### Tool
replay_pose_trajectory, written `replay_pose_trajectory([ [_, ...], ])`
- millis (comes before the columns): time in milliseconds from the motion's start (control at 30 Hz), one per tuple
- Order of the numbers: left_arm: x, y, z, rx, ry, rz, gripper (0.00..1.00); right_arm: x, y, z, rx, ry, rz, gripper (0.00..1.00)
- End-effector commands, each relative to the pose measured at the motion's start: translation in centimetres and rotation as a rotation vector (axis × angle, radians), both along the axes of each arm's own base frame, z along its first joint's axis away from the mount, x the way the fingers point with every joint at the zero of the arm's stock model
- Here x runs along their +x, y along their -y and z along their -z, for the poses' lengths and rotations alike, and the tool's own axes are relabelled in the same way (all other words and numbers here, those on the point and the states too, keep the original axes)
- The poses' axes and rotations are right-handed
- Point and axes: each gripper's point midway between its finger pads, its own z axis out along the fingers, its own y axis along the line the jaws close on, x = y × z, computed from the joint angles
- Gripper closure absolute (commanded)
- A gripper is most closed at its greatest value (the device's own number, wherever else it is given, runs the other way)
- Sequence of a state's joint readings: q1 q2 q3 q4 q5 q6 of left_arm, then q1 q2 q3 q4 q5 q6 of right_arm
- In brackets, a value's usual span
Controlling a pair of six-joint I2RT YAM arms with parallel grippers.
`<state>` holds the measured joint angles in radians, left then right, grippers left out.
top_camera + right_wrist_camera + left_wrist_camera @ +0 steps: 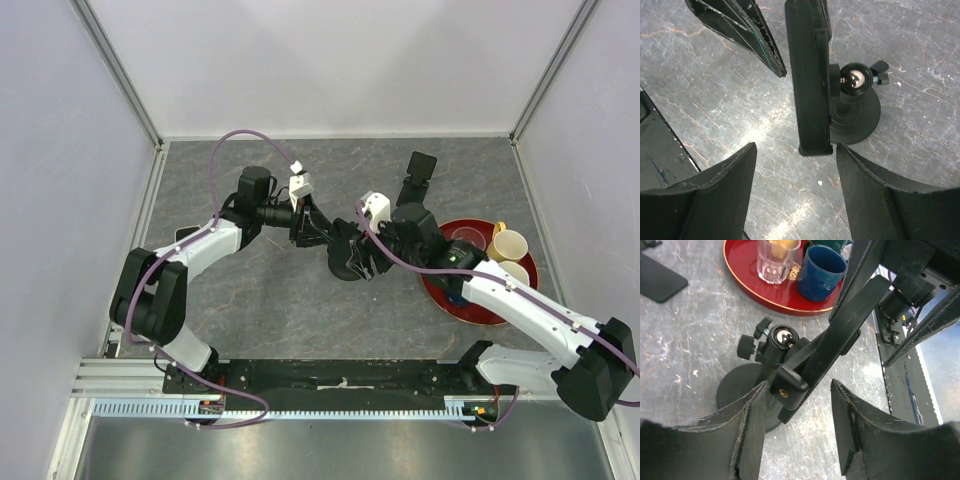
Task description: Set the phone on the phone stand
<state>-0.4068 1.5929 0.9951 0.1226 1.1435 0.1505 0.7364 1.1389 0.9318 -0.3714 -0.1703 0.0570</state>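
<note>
The phone (660, 279), a flat black slab, lies on the grey table, outside the left wrist view; from above the phone (421, 170) is at the left, beside the left arm. The black phone stand (785, 340) has a round base, a ball joint and a long tilted holder arm. The stand (810, 80) carries nothing. My left gripper (799, 385) is open, its fingers either side of the holder's lower end. My right gripper (796, 146) is open just in front of the holder's foot, holding nothing. Both grippers (315, 228) (362, 255) meet at the stand.
A red tray (745, 282) sits right behind the stand with a clear glass (775, 260) and a blue mug (822, 272); from above the tray (440, 290) also holds yellow cups (508, 243). White walls enclose the table.
</note>
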Motion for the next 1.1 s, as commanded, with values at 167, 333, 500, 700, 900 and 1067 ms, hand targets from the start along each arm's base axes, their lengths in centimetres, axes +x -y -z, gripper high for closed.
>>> replay_pose_trajectory([
  [167,-0.7,0.5,-3.1,-0.116,0.118,0.099,0.59,2.0,-1.1,-0.2,0.064,0.013,0.044,0.33],
  [333,-1.3,0.5,-2.0,-0.084,0.105,0.122,0.53,2.9,-0.1,-0.7,0.07,0.04,0.101,0.31],
  [500,-1.8,0.9,-1.6,-0.071,0.081,0.15,0.51,3.1,0.1,-0.7,0.078,0.03,0.11,0.3],
  [700,-1.8,0.8,-1.2,-0.04,0.091,0.142,0.6,2.8,-0.2,-0.4,0.1,0.015,0.087,0.33],
  [900,-1.9,0.7,0.3,0.027,0.114,0.113,0.9,2.7,-1.2,-0.4,0.11,-0.005,0.046,0.45],
  [1067,-0.6,0.2,1.3,0.088,0.16,0.052,0.98,2.5,-1.5,-0.1,0.133,-0.024,0.044,0.53],
])
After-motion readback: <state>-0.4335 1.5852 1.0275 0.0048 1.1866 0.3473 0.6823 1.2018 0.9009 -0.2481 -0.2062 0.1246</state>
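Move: The phone, already mounted on the round-based phone stand, lies between the facing hands: its middle is about 4 cm back and 4 cm right of the left hand, and some 4 cm ahead and 4 cm left of the right hand, all near finger height. From the right hand, the stand's base is about 7 cm ahead, 1 cm left and 15 cm below; the red tray is 30 cm right, 4 cm ahead, equally low. The left fingers close on the block at the phone's left end and pinch it, after the hand rises a little over 1 cm, then eases back about 1.5 cm and down again. The right hand goes forward some 2.5 cm and about 1 cm down alongside the phone's other end, its fingers narrowing around that end but still partly open. ##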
